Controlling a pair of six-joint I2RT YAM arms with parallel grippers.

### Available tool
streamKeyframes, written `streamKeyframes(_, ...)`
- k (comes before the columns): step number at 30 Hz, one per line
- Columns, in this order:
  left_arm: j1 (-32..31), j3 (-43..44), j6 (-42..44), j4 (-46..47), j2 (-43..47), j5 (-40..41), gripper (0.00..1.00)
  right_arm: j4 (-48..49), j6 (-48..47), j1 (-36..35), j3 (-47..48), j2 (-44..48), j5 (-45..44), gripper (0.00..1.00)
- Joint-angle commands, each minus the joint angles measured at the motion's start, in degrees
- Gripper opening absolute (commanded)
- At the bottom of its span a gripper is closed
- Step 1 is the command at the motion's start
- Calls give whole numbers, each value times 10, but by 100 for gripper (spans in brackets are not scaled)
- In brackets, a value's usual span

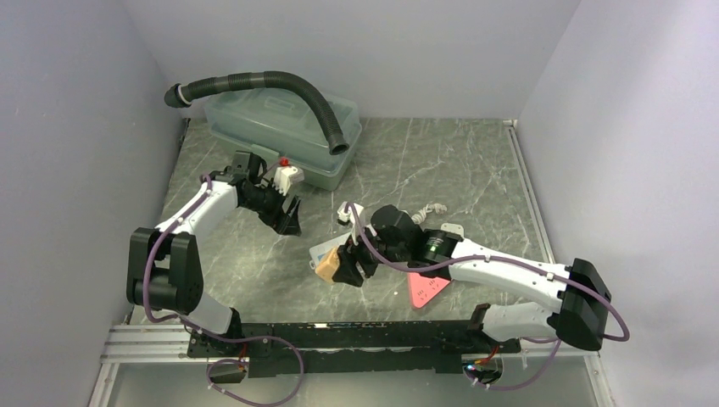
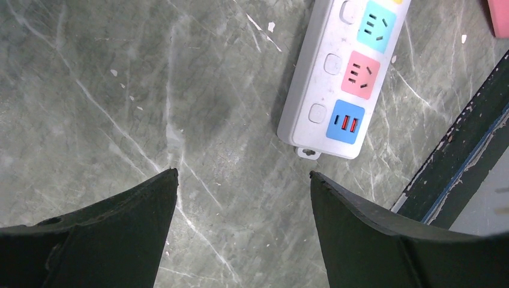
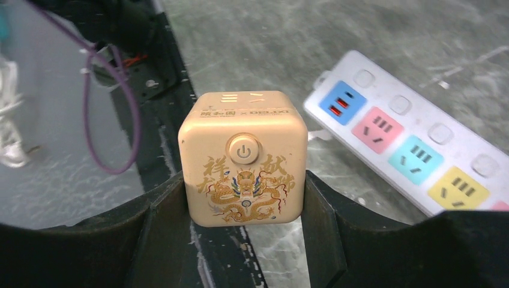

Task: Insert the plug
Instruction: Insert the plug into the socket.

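Observation:
The plug is a tan cube (image 3: 243,156) with a power button and a gold dragon print; its prongs are hidden. My right gripper (image 3: 243,183) is shut on its two sides and holds it off the table, just left of the blue USB end of the white power strip (image 3: 408,138). From above, the cube (image 1: 326,265) sits in the right gripper (image 1: 346,263), whose arm covers most of the strip. My left gripper (image 2: 243,173) hangs open over bare marble, with the power strip (image 2: 342,78) ahead to its right. In the top view the left gripper (image 1: 290,220) is up and left of the cube.
A lidded translucent box (image 1: 280,127) with a black corrugated hose (image 1: 280,82) over it stands at the back left. A white piece with a red cap (image 1: 287,174) sits on my left gripper. A pink triangular power strip lies under the right arm. A black rail (image 1: 356,335) lines the near edge.

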State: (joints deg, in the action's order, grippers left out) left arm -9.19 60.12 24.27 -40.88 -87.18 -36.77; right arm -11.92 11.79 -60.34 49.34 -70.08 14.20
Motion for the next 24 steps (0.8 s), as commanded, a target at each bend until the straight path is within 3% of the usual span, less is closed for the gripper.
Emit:
streamKeyframes(1,3,6,-3,13,-6,-21,85,34,-19,14,45,30,140,0)
streamKeyframes(7,7,5,1,14,-7,-23,85,11,-27,43,79,40,257,0)
streamKeyframes(13,11,5,2,12,-5,-26,85,-10,-24,66,94,42,262,0)
streamKeyframes(16,12,4,4,10,-4,-25,85,-57,15,68,121,10,127,0)
streamKeyframes(18,13,3,6,8,-4,-23,85,-144,73,68,169,-38,-59,0)
streamKeyframes(20,14,4,9,5,-6,-21,85,-235,129,68,228,-97,-160,0)
streamKeyframes(24,18,10,10,0,-13,-19,84,-281,202,25,262,-159,-280,0)
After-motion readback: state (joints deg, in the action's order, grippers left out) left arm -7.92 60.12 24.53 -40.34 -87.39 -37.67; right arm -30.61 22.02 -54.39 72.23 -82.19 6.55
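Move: The right hand holds the plug adapter. The pink socket beside the strip's blue USB end lies about 9 cm ahead, 2 cm to its right and some 12 cm below. The USB block is about 7 cm ahead and 1 cm left; the pink triangular strip lies about 22 cm right and 3 cm ahead, similarly low. From the left hand, that pink socket is roughly 13 cm right, 4 cm back and 6 cm below. The plug stays pinched between the right fingers, touching nothing new, as the hand lifts about 8 cm, drawing back some 3 cm and turning slightly counter-clockwise, its fingers tipping up. It then swings quickly forward, about 10 cm, over the strip's USB end, sinking 4 cm while turning back clockwise some 30 degrees, its fingers dipping again. ##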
